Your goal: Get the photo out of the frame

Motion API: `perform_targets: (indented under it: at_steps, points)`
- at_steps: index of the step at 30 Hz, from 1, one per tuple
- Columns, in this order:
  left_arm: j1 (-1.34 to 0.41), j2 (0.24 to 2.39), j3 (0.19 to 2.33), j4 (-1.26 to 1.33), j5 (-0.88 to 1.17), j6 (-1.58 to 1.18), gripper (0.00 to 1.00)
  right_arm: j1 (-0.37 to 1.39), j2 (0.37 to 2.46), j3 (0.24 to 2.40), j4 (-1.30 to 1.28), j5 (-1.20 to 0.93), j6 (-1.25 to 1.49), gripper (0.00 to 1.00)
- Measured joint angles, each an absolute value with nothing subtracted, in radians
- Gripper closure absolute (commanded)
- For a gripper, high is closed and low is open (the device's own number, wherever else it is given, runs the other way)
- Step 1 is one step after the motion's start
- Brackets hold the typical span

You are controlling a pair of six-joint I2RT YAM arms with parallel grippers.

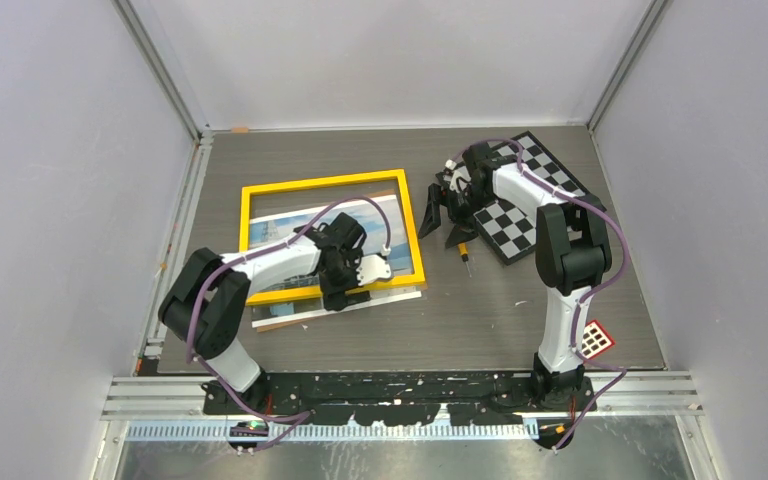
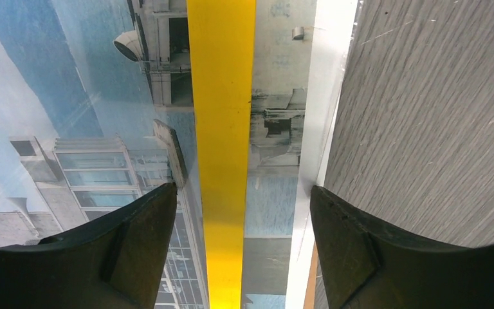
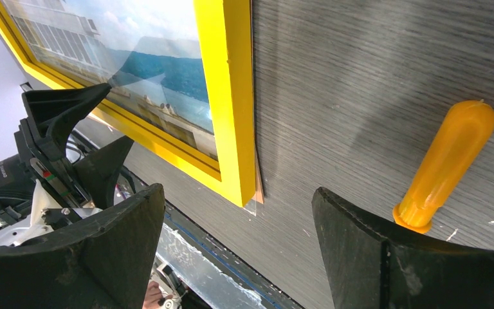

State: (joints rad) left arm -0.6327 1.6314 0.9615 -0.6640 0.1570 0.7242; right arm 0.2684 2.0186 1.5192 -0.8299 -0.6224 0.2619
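The yellow frame (image 1: 415,230) lies flat on the table, left of centre. The photo (image 1: 295,312) of a white building under blue sky lies under it and sticks out past the frame's near edge. My left gripper (image 1: 335,295) is open over that near edge. In the left wrist view its fingers (image 2: 241,190) straddle the yellow frame bar (image 2: 222,96), with the photo (image 2: 90,129) on both sides. My right gripper (image 1: 447,220) is open and empty, right of the frame. In the right wrist view it (image 3: 237,188) hovers over bare table by the frame's corner (image 3: 231,129).
A screwdriver with an orange handle (image 1: 463,250) lies right of the frame, also in the right wrist view (image 3: 450,161). A black-and-white checkerboard (image 1: 525,200) lies at the back right. A small red-and-white tag (image 1: 593,340) sits near the right arm's base. Walls enclose the table.
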Motion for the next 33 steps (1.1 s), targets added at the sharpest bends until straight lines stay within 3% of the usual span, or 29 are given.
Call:
perform_targets:
  at_steps: [33]
  points:
    - [-0.542, 1.712, 1.061, -0.669, 0.142, 0.673, 0.61, 0.273, 2.018, 1.484, -0.822, -0.623, 0.262, 0.17]
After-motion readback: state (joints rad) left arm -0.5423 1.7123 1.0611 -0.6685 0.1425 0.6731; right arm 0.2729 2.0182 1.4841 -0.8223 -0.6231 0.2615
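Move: The near side of the yellow frame already runs between my open left fingers, about 1 cm ahead of the hand point and 1 cm to the left at its middle, level with the pads. The photo's white near edge sticks out from under it, some 2 cm back and 1 cm lower; the frame's right side is roughly 14 cm ahead and 14 cm right. From my idle right hand, the near side lies about 20 cm left, 10 cm back and 5 cm down. I close my left fingers from wide to about half open around the near side of the yellow frame, drawing the rear finger up against its outer edge. Meanwhile I slide the hand forward about 4 cm, slightly left, low over the photo, pushing the frame ahead and turning roughly 10 degrees counter-clockwise with it. ##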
